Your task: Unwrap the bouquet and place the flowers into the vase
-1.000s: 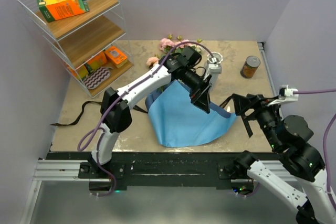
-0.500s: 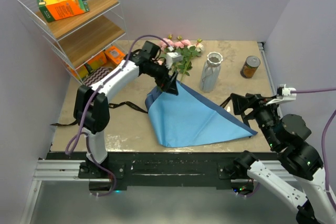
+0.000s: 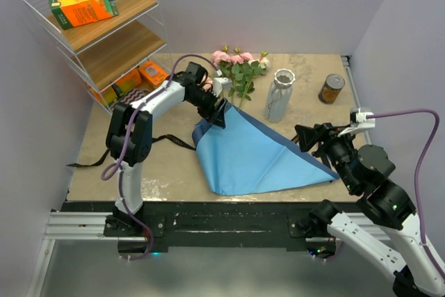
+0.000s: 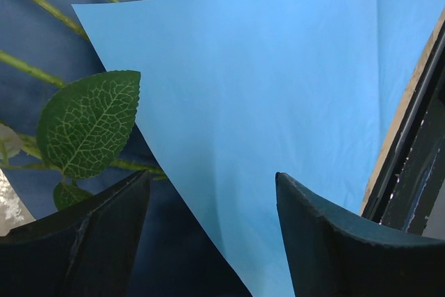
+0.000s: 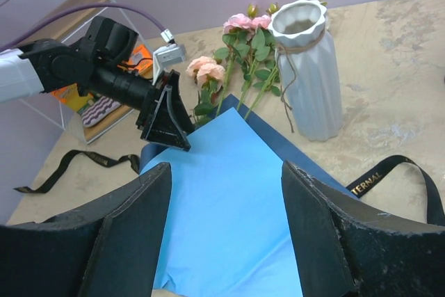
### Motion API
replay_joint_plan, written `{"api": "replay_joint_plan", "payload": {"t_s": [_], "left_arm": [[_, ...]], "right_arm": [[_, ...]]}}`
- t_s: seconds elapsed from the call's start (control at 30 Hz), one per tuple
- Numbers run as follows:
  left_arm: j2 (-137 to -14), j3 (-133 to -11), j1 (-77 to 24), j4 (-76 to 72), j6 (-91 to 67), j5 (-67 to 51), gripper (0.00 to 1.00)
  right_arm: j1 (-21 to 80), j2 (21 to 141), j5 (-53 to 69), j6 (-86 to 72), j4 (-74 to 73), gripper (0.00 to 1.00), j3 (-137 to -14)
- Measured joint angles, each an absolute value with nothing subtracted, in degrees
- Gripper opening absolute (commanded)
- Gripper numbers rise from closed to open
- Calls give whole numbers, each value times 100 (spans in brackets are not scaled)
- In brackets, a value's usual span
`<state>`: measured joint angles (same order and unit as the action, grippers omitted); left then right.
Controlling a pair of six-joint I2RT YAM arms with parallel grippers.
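The bouquet lies undone. Its blue paper [image 3: 254, 154] is spread flat on the table, and the flowers [image 3: 238, 67], pink roses with green leaves, lie at its far corner beside the whitish ribbed vase [image 3: 279, 95]. My left gripper [image 3: 217, 117] is low over that corner, open, with the pale paper edge [image 4: 264, 88] between its fingers and a leaf [image 4: 87, 123] and stems just left. My right gripper [image 3: 307, 137] hangs open above the paper's right side [image 5: 229, 193], holding nothing. In the right wrist view the vase [image 5: 306, 74] stands upright, with the roses [image 5: 245, 24] left of it.
A black ribbon [image 3: 94, 160] trails across the table's left part, and another length [image 5: 389, 175] lies by the paper's right edge. A small brown jar [image 3: 332, 89] stands at the back right. A wire shelf [image 3: 97, 39] with boxes fills the back left corner.
My left arm swung from over the paper near the vase back left to the paper's far corner, and its jaws narrowed somewhat. The paper now lies flatter and spread rightward. The right gripper shifted slightly.
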<state>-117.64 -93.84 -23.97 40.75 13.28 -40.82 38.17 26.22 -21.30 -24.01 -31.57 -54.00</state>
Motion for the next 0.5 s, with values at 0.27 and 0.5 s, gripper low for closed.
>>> {"api": "replay_joint_plan", "payload": {"t_s": [0.27,0.5], "left_arm": [[-11852,-9384,-2397,4147,1538,-4104,37],[-11872,-9384,-2397,4292,1745,-4064,12]], "right_arm": [[3817,2624,-2130,-2423,-3079,65,-5387],[3817,2635,-2126,-2443,-2936,63,-5387]]}}
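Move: The near-side free edge of the light-blue wrapping paper lies almost under the left fingertips, about 2 cm down, level with the hand both ways. The flower heads are some 18 cm ahead of this hand and 5 cm to its right; the vase stands about 3 cm ahead and 16 cm to the right. From the idle right hand, that paper edge is roughly 18 cm ahead, 18 cm to the left and 27 cm below. Downward only about 1 cm, the left hand settles onto the light-blue paper beside the flower stems while its fingers, wide apart and straddling the edge, close nearly shut to pinch it. As they come together the hand eases a half centimetre or so back and to its left, with a barely noticeable clockwise turn. ##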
